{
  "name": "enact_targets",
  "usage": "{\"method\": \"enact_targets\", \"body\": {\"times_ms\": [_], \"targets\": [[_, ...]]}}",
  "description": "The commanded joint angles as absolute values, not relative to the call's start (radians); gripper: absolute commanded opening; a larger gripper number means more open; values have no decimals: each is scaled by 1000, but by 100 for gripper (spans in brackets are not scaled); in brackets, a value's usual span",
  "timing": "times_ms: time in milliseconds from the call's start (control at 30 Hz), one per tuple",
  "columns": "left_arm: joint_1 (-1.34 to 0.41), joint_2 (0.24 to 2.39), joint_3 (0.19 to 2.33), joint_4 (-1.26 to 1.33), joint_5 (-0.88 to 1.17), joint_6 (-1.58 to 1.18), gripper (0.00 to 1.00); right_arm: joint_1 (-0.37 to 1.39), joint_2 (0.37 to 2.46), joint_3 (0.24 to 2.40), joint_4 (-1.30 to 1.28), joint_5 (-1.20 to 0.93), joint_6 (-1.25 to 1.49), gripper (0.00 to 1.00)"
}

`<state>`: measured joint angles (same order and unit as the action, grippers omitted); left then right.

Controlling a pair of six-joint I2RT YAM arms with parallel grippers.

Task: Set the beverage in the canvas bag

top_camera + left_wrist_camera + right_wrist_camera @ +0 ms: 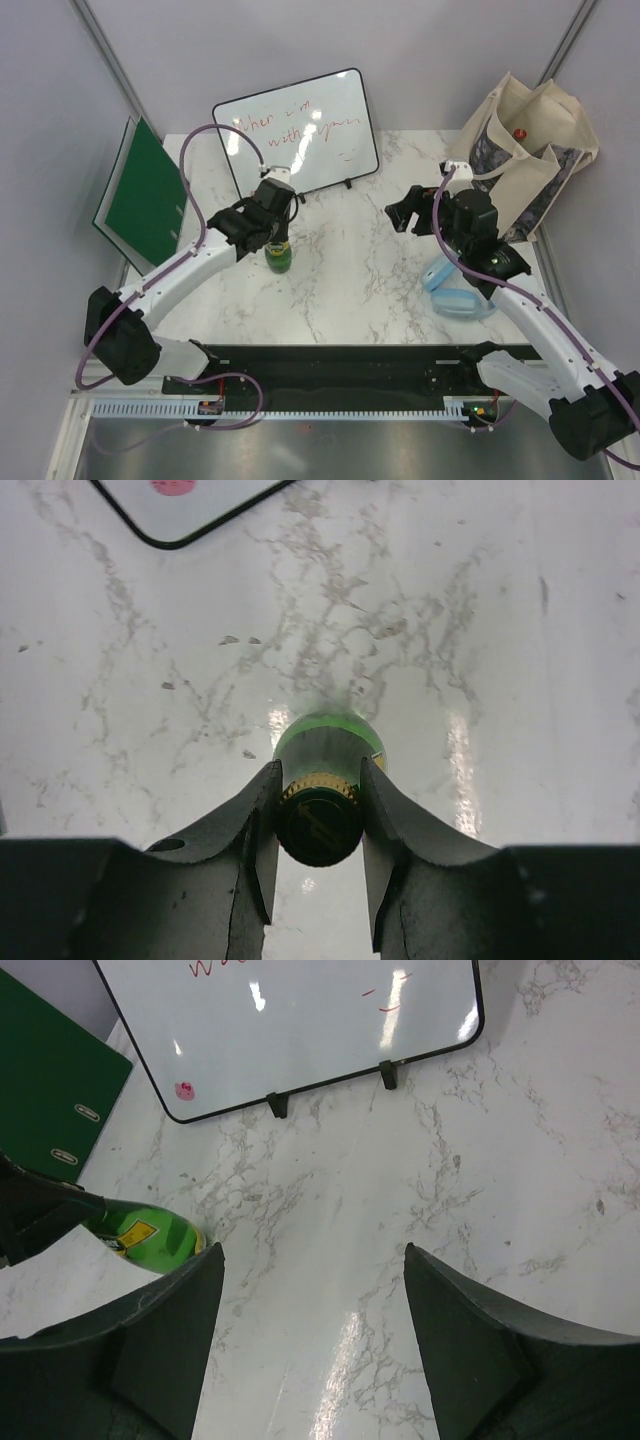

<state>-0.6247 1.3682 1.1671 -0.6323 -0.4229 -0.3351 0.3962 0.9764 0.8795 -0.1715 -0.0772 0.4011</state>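
Observation:
A green beverage bottle (pixel 279 257) with a dark cap is held tilted above the marble table, left of centre. My left gripper (pixel 274 222) is shut on its neck from above; in the left wrist view the cap (pixel 319 825) sits clamped between both fingers. The bottle (pixel 150 1237) shows at the left edge of the right wrist view. The canvas bag (pixel 530 150), cream with a dark printed panel, stands open at the back right corner with a red-capped bottle (pixel 519 133) inside. My right gripper (pixel 412 213) hovers open over bare marble between bottle and bag, holding nothing.
A whiteboard (pixel 297 130) with red writing leans at the back centre. A green binder (pixel 143 195) leans at the left table edge. A pale blue object (pixel 455 293) lies on the table under the right arm. A black rail (pixel 340 362) runs along the near edge.

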Motion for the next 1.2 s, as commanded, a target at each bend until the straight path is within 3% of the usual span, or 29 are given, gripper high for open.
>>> {"method": "enact_targets", "body": {"times_ms": [0,367,467,500,733,900,1167], "targets": [[-712,1371,1247,-532,-410,-379,2,440,924,851,-167,28,411,80],[-877,1473,1269,-453,-388,-354,4,449,888,864,-219,90,377,82],[-896,1473,1249,-454,-388,-360,31,449,900,873,-222,72,379,82],[-896,1470,1246,-453,-390,-362,47,449,905,877,-222,63,382,82],[-896,1442,1314,-531,-385,-397,85,465,927,885,-177,-23,339,82],[-832,1439,1437,-644,-286,-426,100,498,896,807,42,-161,390,83],[-449,1312,1346,-654,122,-492,100,712,969,759,250,-176,301,84]]}}
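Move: The left gripper already grips the green bottle by its neck. The clear patch of table for it lies about 12 cm to that hand's right, 3 cm back and some 15 cm below. The whiteboard's middle is about 25 cm ahead and 9 cm right, slightly below; the blue headphones lie roughly 50 cm right and 8 cm back, on the table. From the right gripper, that patch is about 17 cm left, 2 cm back and 23 cm below. Carry the green bottle low with the left gripper, about 12 cm right and a little back, to the open table in front of the whiteboard, turning the wrist some 15 degrees clockwise. Open the fingers wide to let go of the neck, then rise about 8 cm and veer back left and slightly forward, rolling the hand. As it clears, bring the open right gripper left and back towards the bottle. ##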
